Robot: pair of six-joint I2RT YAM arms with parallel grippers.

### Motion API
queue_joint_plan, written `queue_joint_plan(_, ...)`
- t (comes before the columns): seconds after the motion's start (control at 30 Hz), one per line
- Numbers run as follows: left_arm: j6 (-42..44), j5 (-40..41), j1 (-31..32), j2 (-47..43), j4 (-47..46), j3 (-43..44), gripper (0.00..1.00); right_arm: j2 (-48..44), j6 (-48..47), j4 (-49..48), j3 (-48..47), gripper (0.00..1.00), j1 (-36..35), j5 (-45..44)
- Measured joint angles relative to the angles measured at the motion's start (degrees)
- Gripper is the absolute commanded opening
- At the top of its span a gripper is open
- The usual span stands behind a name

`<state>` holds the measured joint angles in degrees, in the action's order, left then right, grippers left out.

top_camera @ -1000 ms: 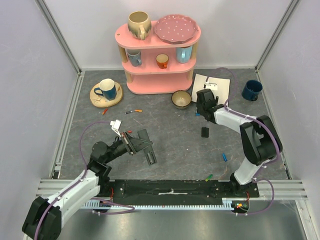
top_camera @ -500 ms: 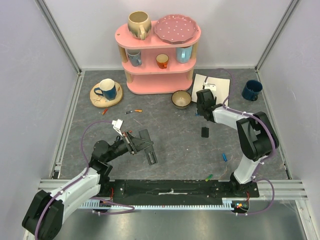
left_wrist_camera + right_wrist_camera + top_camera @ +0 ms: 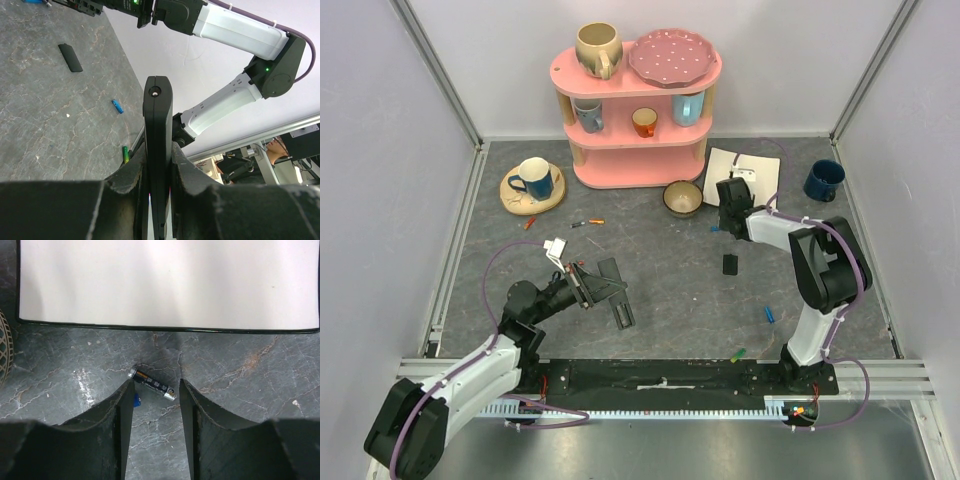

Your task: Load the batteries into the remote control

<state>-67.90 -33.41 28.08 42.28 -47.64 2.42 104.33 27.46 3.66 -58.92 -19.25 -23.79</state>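
Note:
The remote control [image 3: 621, 312], a flat black slab, is held flat above the table with my left gripper [image 3: 592, 287] shut on it; in the left wrist view the remote control [image 3: 157, 110] stands up between the fingers of my left gripper [image 3: 158, 150]. My right gripper [image 3: 156, 383] is low over the table by the white pad, jaws apart. A black battery [image 3: 150, 382] lies slanted on the table between its fingertips, not clamped. A blue scrap [image 3: 136, 400] shows beside the left finger. From above, my right gripper [image 3: 725, 216] hides that battery.
Loose batteries lie about: blue [image 3: 769, 313], green [image 3: 738, 353], orange [image 3: 588, 222]. A small black cover [image 3: 730, 264] lies mid-table. The white pad [image 3: 750, 172] is just behind the right gripper, a bowl [image 3: 682, 197] to its left, a pink shelf [image 3: 640, 150] and mugs [image 3: 823, 180] further back.
The right gripper's jaws have narrowed around the battery and the arm has edged toward the pad. The left arm and remote have barely moved.

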Motion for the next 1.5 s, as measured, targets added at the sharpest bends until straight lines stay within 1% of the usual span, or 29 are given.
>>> queue_joint_plan(0.43,0.0,0.02,0.0,0.42,-0.7,0.0,0.02,1.49,0.07,-0.28,-0.37,0.4,0.09,1.4)
queue_joint_plan(0.67,-0.02,0.02,0.0,0.42,-0.7,0.0,0.02,1.2,0.74,-2.03,0.79,0.34,0.09,1.9)
queue_joint_plan(1.0,0.0,0.0,0.0,0.42,-0.7,0.0,0.02,0.61,1.05,-2.84,1.79,0.31,0.09,2.38)
queue_joint_plan(1.13,0.0,0.02,0.0,0.39,-0.7,0.0,0.02,0.59,0.96,-2.84,1.79,0.24,0.09,2.45)
queue_joint_plan(1.3,0.0,0.02,0.0,0.42,-0.7,0.0,0.02,0.46,0.68,-2.8,1.95,0.21,0.09,2.47)
queue_joint_plan(1.5,0.0,0.0,0.0,0.42,-0.7,0.0,0.02,0.2,0.26,-2.8,2.23,0.13,0.09,2.45)
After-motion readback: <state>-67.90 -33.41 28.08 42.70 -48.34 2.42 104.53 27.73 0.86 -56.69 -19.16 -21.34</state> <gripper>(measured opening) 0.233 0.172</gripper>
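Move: The black battery lies between the right hand's open fingertips, about 1 cm ahead and 2 cm below. The blue battery beside it is some 4 cm left of the hand and 2 cm back; the notebook's middle is about 14 cm ahead and 1 cm right, the bowl roughly 15 cm left and 7 cm ahead. From the left hand, which holds the remote, the black battery is some 37 cm right, 25 cm ahead and 18 cm lower. The right fingers close from half open to nearly shut and pinch the black battery from its two sides where it lies on the table. The hand first sinks about 1 cm onto it, then stays low with hardly any drift or turn while the fingers keep closing. ##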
